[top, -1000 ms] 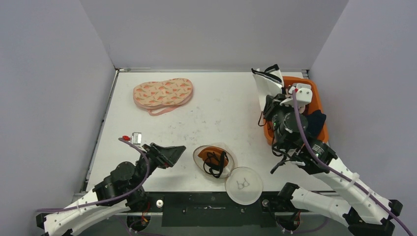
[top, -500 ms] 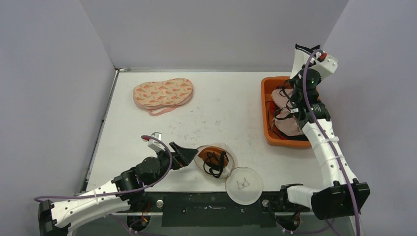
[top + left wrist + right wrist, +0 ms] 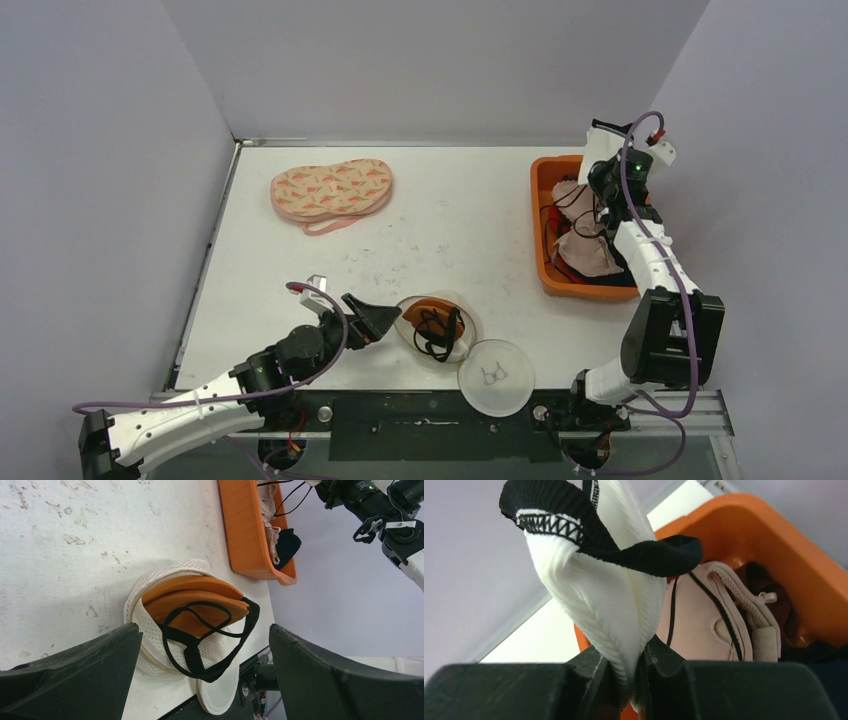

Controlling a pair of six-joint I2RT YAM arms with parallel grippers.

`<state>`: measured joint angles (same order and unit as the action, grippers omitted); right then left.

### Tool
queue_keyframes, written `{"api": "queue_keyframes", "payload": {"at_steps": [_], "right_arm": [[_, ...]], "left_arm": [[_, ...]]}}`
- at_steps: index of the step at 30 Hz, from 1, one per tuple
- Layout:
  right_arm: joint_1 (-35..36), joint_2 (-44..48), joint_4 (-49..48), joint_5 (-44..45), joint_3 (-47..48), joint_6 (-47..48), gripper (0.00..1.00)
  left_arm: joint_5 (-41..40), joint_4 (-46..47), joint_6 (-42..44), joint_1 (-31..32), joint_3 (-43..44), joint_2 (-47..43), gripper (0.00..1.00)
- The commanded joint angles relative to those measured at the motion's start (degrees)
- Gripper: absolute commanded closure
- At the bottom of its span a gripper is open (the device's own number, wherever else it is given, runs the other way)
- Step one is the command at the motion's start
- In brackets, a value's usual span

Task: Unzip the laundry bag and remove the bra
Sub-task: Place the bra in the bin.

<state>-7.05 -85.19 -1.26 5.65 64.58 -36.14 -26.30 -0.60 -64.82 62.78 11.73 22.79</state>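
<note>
The round white mesh laundry bag [image 3: 463,322] lies open near the table's front edge, its flap [image 3: 495,377] folded out over the edge. An orange bra [image 3: 424,312] [image 3: 195,597] with black straps sits in the bag's mouth. My left gripper [image 3: 378,318] [image 3: 202,635] is open just left of the bag, one finger on each side of it in the left wrist view, touching nothing. My right gripper [image 3: 602,163] [image 3: 640,672] is shut on a white ribbed garment [image 3: 609,590] with black trim, held above the far end of the orange bin [image 3: 541,215].
The orange bin [image 3: 744,525] at the right edge holds beige and dark garments [image 3: 588,252]. A peach patterned pouch [image 3: 331,190] lies at the far left. The side walls stand close to the table's edges.
The right arm has swung from the bin's left side to its far right end, carrying the white garment. The left gripper has moved right, up to the bag.
</note>
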Motion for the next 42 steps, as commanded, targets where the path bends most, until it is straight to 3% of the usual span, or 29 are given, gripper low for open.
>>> {"api": "queue_keyframes", "payload": {"at_steps": [1,6,21,23,27,30,38,42], "right_arm": [[-2.42,-0.5,-6.96,-6.06,-2.45,-3.89,0.95],[-2.95,-3.46,-6.54,-9.49,-5.53,-7.32,0.95],[-5.18,-1.22,-12.86,-13.78,-17.78,-15.36,0.94],[-5.17,-0.42,-11.94,-13.53,-17.86,-15.45,0.87],[-5.1,2.33,-8.35,-12.09,-16.9,-13.86,0.56],[-4.32,4.77,-4.66,-10.16,-15.14,-12.3,0.43],[3.75,14.33,7.55,3.62,-8.24,-4.5,0.27],[5.64,17.2,6.96,4.57,-6.74,-2.4,0.27]], "left_arm": [[0.61,4.33,-1.23,-0.52,-1.27,0.79,0.01],[1.48,5.3,-1.56,-0.52,-0.96,3.65,0.01],[3.63,8.94,-4.03,-0.65,-3.11,6.59,0.01],[3.63,8.87,-4.18,-0.65,-3.43,6.22,0.01],[3.61,8.39,-4.18,-0.65,-3.55,5.31,0.01],[3.61,8.38,-4.26,-0.77,-3.66,5.08,0.01],[3.8,7.63,-5.08,-0.87,-3.59,4.97,0.01],[3.45,6.17,-4.05,-0.94,-2.38,4.86,0.01]]}}
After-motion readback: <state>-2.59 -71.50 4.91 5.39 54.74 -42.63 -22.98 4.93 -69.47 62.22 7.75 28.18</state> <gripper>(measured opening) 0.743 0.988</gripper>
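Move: Under the right hand, which holds the white bra with black trim, lies the orange bin: its middle is about 9 cm back, 2 cm right and some 17 cm below. In it the beige bra lies roughly 10 cm back of the hand, neither left nor right of it, and the navy cloth about 15 cm back and 8 cm right. From the left hand the laundry bag is some 9 cm right and 11 cm down, level ahead; the bin, 22 cm ahead and 46 cm right. Lowering the white bra about 12 cm into the far part of the bin, the right hand draws back some 4 cm and rolls its left side up about 20 degrees. Its fingers then open to let go, and it rises roughly 12 cm again, drifting back and left as the roll unwinds. The left hand, still open and empty, sinks about 3 cm towards the laundry bag. ##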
